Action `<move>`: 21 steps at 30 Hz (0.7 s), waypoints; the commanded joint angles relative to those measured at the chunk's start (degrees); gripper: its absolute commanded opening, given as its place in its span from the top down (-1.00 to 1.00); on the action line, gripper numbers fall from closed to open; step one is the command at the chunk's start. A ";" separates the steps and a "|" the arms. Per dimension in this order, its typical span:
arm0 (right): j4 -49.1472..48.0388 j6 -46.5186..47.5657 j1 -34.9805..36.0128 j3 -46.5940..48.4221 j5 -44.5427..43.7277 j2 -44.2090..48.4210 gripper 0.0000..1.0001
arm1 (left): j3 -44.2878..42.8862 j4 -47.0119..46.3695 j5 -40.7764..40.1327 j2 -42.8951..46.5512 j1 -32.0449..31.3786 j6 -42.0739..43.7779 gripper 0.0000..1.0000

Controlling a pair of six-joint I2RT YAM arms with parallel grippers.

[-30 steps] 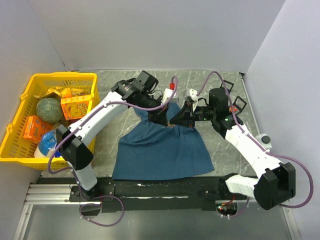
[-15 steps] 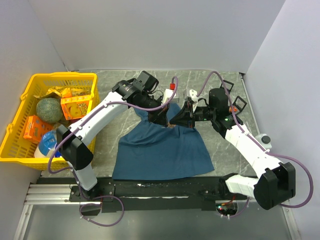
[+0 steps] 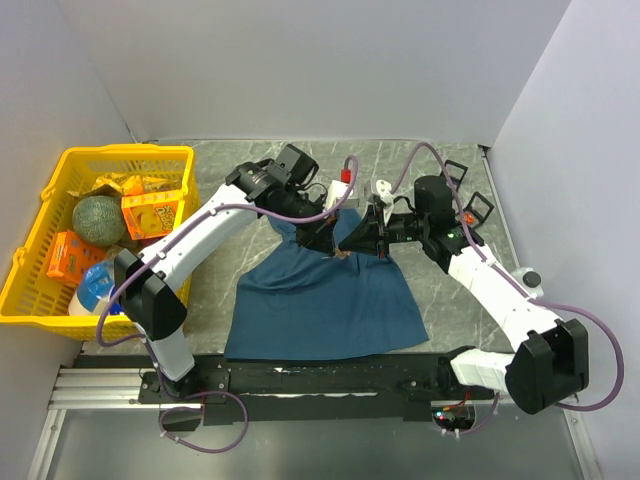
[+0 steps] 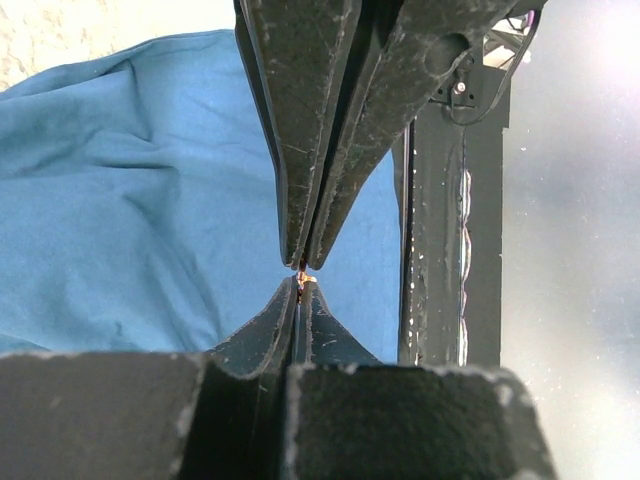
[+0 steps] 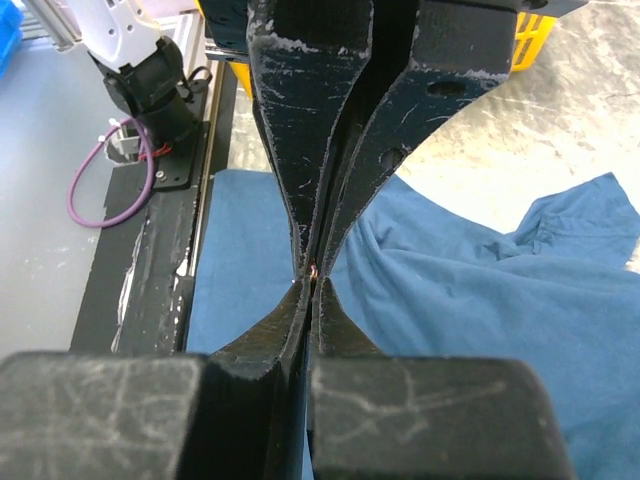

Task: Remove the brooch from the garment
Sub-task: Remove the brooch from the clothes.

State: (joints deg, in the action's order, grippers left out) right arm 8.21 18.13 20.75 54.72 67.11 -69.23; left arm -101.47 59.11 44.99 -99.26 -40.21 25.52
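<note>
The garment [image 3: 320,300] is a teal-blue T-shirt spread on the table, its upper part under the arms; it also fills the left wrist view [image 4: 130,180] and the right wrist view [image 5: 480,290]. My left gripper [image 3: 333,247] and right gripper [image 3: 351,248] meet tip to tip above it. A tiny gold-orange brooch [image 4: 303,279] [image 5: 314,270] glints where the tips touch. The left gripper [image 4: 299,287] is shut on it, and the right gripper [image 5: 311,288] is shut on it from the other side. Whether the brooch still hangs on the cloth is hidden.
A yellow basket [image 3: 40,230] with a melon, boxes and a bottle stands at the left. A small white block [image 3: 337,188] is part of the left gripper's mount. A black rail [image 3: 330,378] runs along the near edge. Walls close in at left, back and right.
My right gripper has closed fully, its fingertips still against the left gripper's tips. The left arm and the garment look unchanged.
</note>
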 commanded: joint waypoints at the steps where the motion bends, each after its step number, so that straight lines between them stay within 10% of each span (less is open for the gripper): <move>1: 3.40 2.09 0.43 2.06 1.44 -0.56 1.00 | -0.92 -2.78 1.24 0.65 -0.14 -1.35 0.89; 21: -10.93 -19.87 -8.71 0.39 8.38 -1.34 1.00 | 2.24 -10.59 3.08 6.45 8.65 -6.18 -0.04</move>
State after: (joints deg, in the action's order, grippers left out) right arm 2.59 5.80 13.96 54.96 71.68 -69.82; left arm -99.88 53.41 45.19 -97.51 -35.70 21.78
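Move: The brooch is pinched between the two facing sets of fingertips in mid-air: about 1 cm right of and 1 cm below the left hand, and 1 cm to the left of the right hand, level with it. The garment lies flat on the table roughly 22 cm under both hands, its middle about 4 cm to their left. The nearer black frame is some 32 cm right and 15 cm farther out, at table height. The left fingers let go of the brooch, opening to about half, while the right fingers stay shut on it. After easing off slowly, the left hand pulls away some 3 cm, mainly forward and a little up and left; the right hand, still at first, then carries the brooch about 2.5 cm right, rising and going forward 1.5 cm each, rolling nearly 10 degrees. ##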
